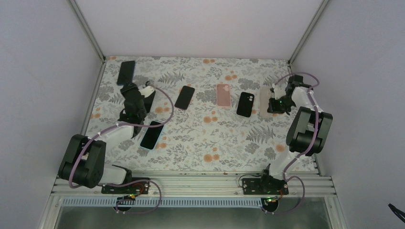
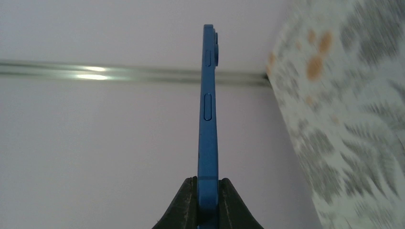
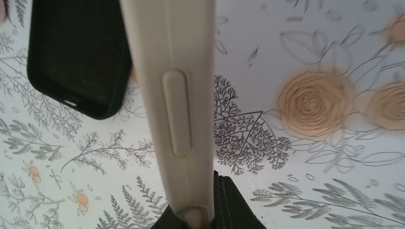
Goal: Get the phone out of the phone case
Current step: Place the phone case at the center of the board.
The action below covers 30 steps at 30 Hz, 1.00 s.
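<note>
My left gripper is shut on a blue phone, which shows edge-on and upright between the fingers in the left wrist view, side buttons visible. From above the phone is a dark slab held off the cloth at the left. My right gripper is shut on the edge of a beige phone case. The case sits at the far right, just above the floral cloth. I cannot tell whether anything is inside it. The two grippers are far apart.
On the floral cloth lie a dark phone, a pink case, a black case next to the beige one, and a phone near the left arm. White walls enclose the table.
</note>
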Available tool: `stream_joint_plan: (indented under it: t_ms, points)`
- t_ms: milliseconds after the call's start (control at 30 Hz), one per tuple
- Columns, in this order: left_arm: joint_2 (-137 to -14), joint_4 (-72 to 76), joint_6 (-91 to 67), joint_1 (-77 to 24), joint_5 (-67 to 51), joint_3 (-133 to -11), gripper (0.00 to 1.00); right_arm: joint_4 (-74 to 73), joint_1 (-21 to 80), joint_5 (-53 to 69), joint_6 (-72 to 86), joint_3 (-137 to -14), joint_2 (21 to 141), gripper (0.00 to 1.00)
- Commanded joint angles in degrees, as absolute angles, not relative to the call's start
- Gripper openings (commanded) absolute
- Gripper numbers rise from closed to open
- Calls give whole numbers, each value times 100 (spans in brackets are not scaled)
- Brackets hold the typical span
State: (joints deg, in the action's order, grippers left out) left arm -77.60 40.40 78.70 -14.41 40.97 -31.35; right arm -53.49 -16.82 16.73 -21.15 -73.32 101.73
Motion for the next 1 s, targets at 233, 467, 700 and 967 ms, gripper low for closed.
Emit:
stream_joint_plan:
  t_ms: [233,467,700,967]
  points:
    - [-8237,3555,7341,-507,3834,-2119,2,-5859,-2376,2494,-2703,-7503,10972,4]
    - [-8476,1755,6449,-503,3372,-2398,17,-6087,-2661,2462,-2866,-7685,11335,22]
    - [-7874,-1189,5553,-518,2195,-3225,72,-5897,-2633,970,-2953,-7811,10888,60]
    - [-6699,-5286,5240,-519,213,-5194,97,-5971,-1942,-399,-3555,-8084,9389,90]
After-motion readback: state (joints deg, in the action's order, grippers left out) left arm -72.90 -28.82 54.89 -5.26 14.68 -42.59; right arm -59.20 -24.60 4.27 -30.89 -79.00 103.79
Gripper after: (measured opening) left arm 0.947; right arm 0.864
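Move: My left hand holds the blue-edged phone; its spot on the table lies about 20 cm below, 1 cm back and 4 cm to the left. From that hand, the dark phone is 7 cm ahead, 12 cm right, and the light-blue phone 15 cm back, 14 cm right. My right hand holds the beige phone case; its spot is roughly 6 cm below, 3 cm ahead, 2 cm right, with the black case 8 cm ahead, 12 cm left of the hand. I swing my left hand down about 18 cm, drawing back and first left, then right, tipping its fingers some 50 degrees down; low over the table they open and let go of the phone, and I lift about 5 cm. Meanwhile my right hand lowers the beige case 4 cm, opens, then slides off to the right, about 8 cm in all, and rises clear. ##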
